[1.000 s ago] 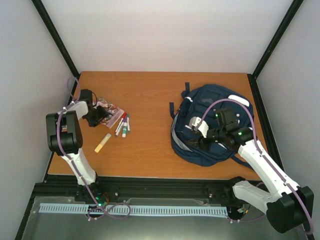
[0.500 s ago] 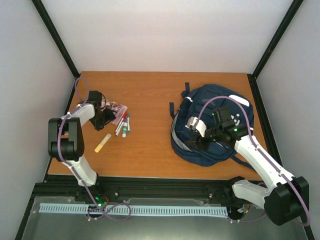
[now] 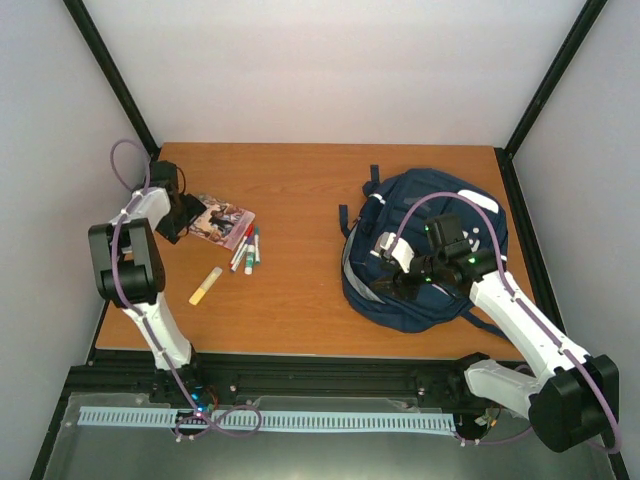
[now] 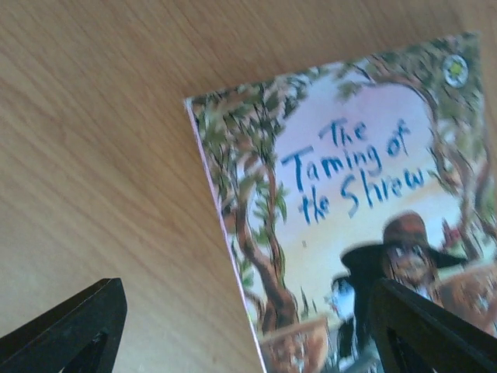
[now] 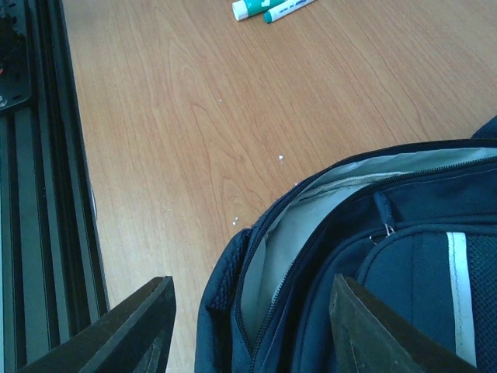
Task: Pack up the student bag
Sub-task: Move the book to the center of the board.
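The student bag (image 3: 400, 200), navy blue with white stripes, lies flat at the right of the table. Its main zipper gapes at the left edge, showing pale lining (image 5: 311, 225). My right gripper (image 3: 395, 272) hovers open over that edge, and the bag's rim (image 5: 233, 295) sits between its spread fingers (image 5: 140, 326) without touching them. A paperback, "The Taming of the Shrew" (image 4: 349, 194), lies flat at the left (image 3: 225, 220). My left gripper (image 3: 186, 216) is open at its left edge. One finger (image 4: 70, 326) is over bare wood, the other (image 4: 435, 334) over the cover.
Several markers (image 3: 246, 250) lie just right of the book, their caps also in the right wrist view (image 5: 268, 8). A yellow highlighter (image 3: 207, 285) lies nearer the front. The black frame rail (image 5: 31, 194) runs along the table's near edge.
My left gripper has opened wider and drawn back to the left, off the book, so its cover now shows. The right arm has shifted slightly over the bag's opening.
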Controlling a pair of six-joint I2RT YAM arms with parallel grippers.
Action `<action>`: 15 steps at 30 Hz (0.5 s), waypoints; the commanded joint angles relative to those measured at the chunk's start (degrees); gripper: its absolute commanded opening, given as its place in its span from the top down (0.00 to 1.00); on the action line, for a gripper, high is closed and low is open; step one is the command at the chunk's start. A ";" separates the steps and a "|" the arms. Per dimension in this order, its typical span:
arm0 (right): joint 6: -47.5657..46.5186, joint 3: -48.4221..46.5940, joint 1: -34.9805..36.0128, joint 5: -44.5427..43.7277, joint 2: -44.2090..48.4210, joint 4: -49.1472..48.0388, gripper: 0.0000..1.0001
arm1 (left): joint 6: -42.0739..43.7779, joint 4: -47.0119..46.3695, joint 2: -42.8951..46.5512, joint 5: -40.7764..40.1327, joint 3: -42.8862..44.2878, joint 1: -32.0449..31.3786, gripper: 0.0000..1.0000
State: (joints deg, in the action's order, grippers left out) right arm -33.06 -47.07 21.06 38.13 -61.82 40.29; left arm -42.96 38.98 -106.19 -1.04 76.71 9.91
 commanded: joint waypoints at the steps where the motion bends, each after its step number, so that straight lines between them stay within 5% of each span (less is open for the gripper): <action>1: 0.98 0.14 0.47 -0.89 1.03 -1.25 0.44 | -2.53 -0.36 -4.96 0.60 6.15 0.72 0.12; 10: 0.87 0.38 0.47 -2.42 -0.54 -1.60 0.42 | -3.90 -0.26 -14.35 2.05 14.10 0.89 0.11; 15: 1.00 0.38 0.47 -2.75 -1.55 -1.69 0.42 | 1.15 4.73 -25.04 8.05 26.46 0.54 0.14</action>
State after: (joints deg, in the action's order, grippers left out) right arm -32.47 -47.07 21.06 35.73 -62.57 39.97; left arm -45.21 40.66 -123.28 1.78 93.80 10.66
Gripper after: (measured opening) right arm 0.576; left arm 0.877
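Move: The book lies flat about 5 cm ahead of the open left hand, 5 cm to its right and some 6 cm below. The markers lie roughly 6 cm farther right than the book and 7 cm nearer the base; the yellow stick is about 12 cm back from the left hand and 1 cm to its right. From the right hand, the book is around 20 cm ahead, 43 cm left and 16 cm lower. The left hand reaches about 6 cm forward while sinking 3.5 cm over the book, fingers staying wide open. ##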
